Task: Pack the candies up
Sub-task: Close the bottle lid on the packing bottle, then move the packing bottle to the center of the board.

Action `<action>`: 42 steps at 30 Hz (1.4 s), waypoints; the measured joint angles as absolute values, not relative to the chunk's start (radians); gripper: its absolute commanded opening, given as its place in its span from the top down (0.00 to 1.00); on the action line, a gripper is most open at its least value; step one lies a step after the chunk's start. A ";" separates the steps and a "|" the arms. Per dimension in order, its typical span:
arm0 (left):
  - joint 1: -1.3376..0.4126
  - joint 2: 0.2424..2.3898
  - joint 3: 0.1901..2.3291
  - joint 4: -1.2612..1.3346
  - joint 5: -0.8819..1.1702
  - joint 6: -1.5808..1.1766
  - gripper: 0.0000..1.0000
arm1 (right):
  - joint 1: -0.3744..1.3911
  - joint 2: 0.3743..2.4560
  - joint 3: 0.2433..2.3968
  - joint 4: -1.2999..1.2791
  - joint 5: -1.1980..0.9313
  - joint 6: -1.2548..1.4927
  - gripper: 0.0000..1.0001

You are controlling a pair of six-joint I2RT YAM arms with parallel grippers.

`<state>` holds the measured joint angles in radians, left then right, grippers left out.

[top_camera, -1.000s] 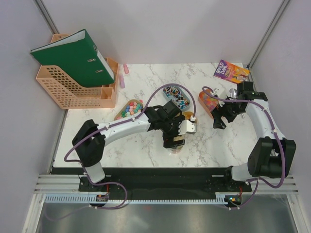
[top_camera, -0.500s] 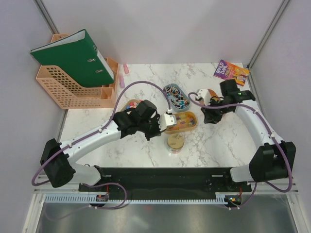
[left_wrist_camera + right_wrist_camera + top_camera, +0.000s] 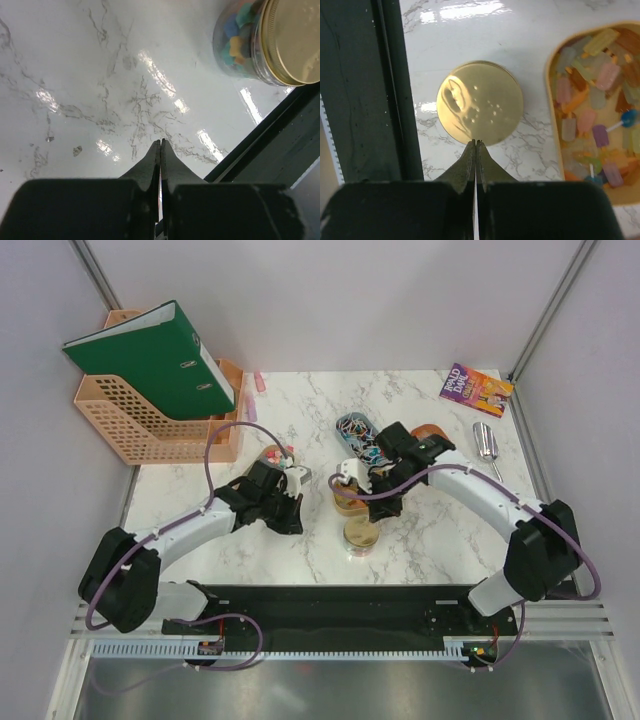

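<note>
A glass jar of mixed-colour candies (image 3: 234, 40) stands near the table's front edge under a round gold lid (image 3: 480, 102), the same lid (image 3: 361, 534) in the top view. An oval yellow tray (image 3: 551, 75) holds more candies (image 3: 600, 100), ice-lolly shaped and pastel. My right gripper (image 3: 476, 142) is shut and empty, hovering at the lid's near rim; in the top view the right gripper (image 3: 372, 506) covers part of that tray. My left gripper (image 3: 161, 142) is shut on nothing above bare marble, left of the jar; from above the left gripper (image 3: 292, 519) sits mid-table.
A tray of pink sweets (image 3: 272, 454) lies behind the left arm. A blue tray of clips (image 3: 355, 428), an orange tray (image 3: 432, 432), a silver scoop (image 3: 486, 444) and a book (image 3: 475, 388) lie at the back right. A green binder (image 3: 150, 355) rests in an orange file rack (image 3: 150, 430).
Both grippers went from open to shut. The left arm drew back leftward from the jar. The right arm swung left from the back right to the tray beside the jar.
</note>
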<state>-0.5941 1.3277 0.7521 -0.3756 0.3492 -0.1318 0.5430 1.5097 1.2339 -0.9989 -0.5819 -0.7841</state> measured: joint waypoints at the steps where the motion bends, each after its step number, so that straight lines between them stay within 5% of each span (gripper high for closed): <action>1: -0.591 1.324 0.733 -0.367 0.350 -0.147 0.98 | 0.572 1.526 1.234 -0.996 -0.577 -0.785 1.00; 10: -0.540 1.283 0.691 -0.289 0.350 -0.197 0.98 | 0.746 1.612 1.168 -0.892 -0.496 -0.751 1.00; 21: -0.512 1.243 0.677 -0.273 0.350 -0.205 0.97 | 0.763 1.621 1.228 -0.914 -0.406 -0.739 1.00; 22: -0.512 1.236 0.672 -0.270 0.351 -0.205 0.86 | 0.763 1.618 1.235 -0.917 -0.400 -0.741 1.00; 24: -0.511 1.215 0.644 -0.249 0.365 -0.211 0.32 | 0.759 1.601 1.241 -0.928 -0.387 -0.748 1.00; 26: -0.514 1.197 0.598 -0.215 0.398 -0.225 0.25 | 0.743 1.572 1.241 -0.937 -0.389 -0.743 0.99; 30: -0.560 1.208 0.544 -0.184 0.424 -0.232 0.11 | 0.607 1.480 1.238 -0.907 -0.405 -0.673 0.19; 31: -0.587 1.219 0.544 -0.170 0.429 -0.231 0.11 | 0.550 1.448 1.238 -0.883 -0.402 -0.652 0.13; 33: -0.645 1.239 0.544 -0.124 0.435 -0.231 0.12 | 0.471 1.396 1.238 -0.848 -0.384 -0.631 0.06; 42: -0.902 1.349 0.403 0.282 0.332 -0.143 0.15 | 0.332 1.274 1.238 -0.808 -0.339 -0.605 0.04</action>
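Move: The lid, already lying on the packing bottle, is some 6 cm below the right hand's shut fingers, about 2 cm nearer the base and 3 cm to the left. From that hand the yellow candy tray lies about 9 cm ahead, 1 cm left, the blue one roughly 20 cm ahead, 2 cm left, both about 12 cm down. For the left hand, the bottle's middle is about 13 cm right, 2 cm back, 3 cm lower. Fingers shut, the right hand sinks about 5 cm over the bottle lid while moving back and left, then climbs away forward and right past its starting place, opening wide and turning clockwise some 35 degrees. The left hand first edges forward, then opens wide and sweeps some 8 cm back and 8 cm right, sinking, towards the bottle's near-left side. ##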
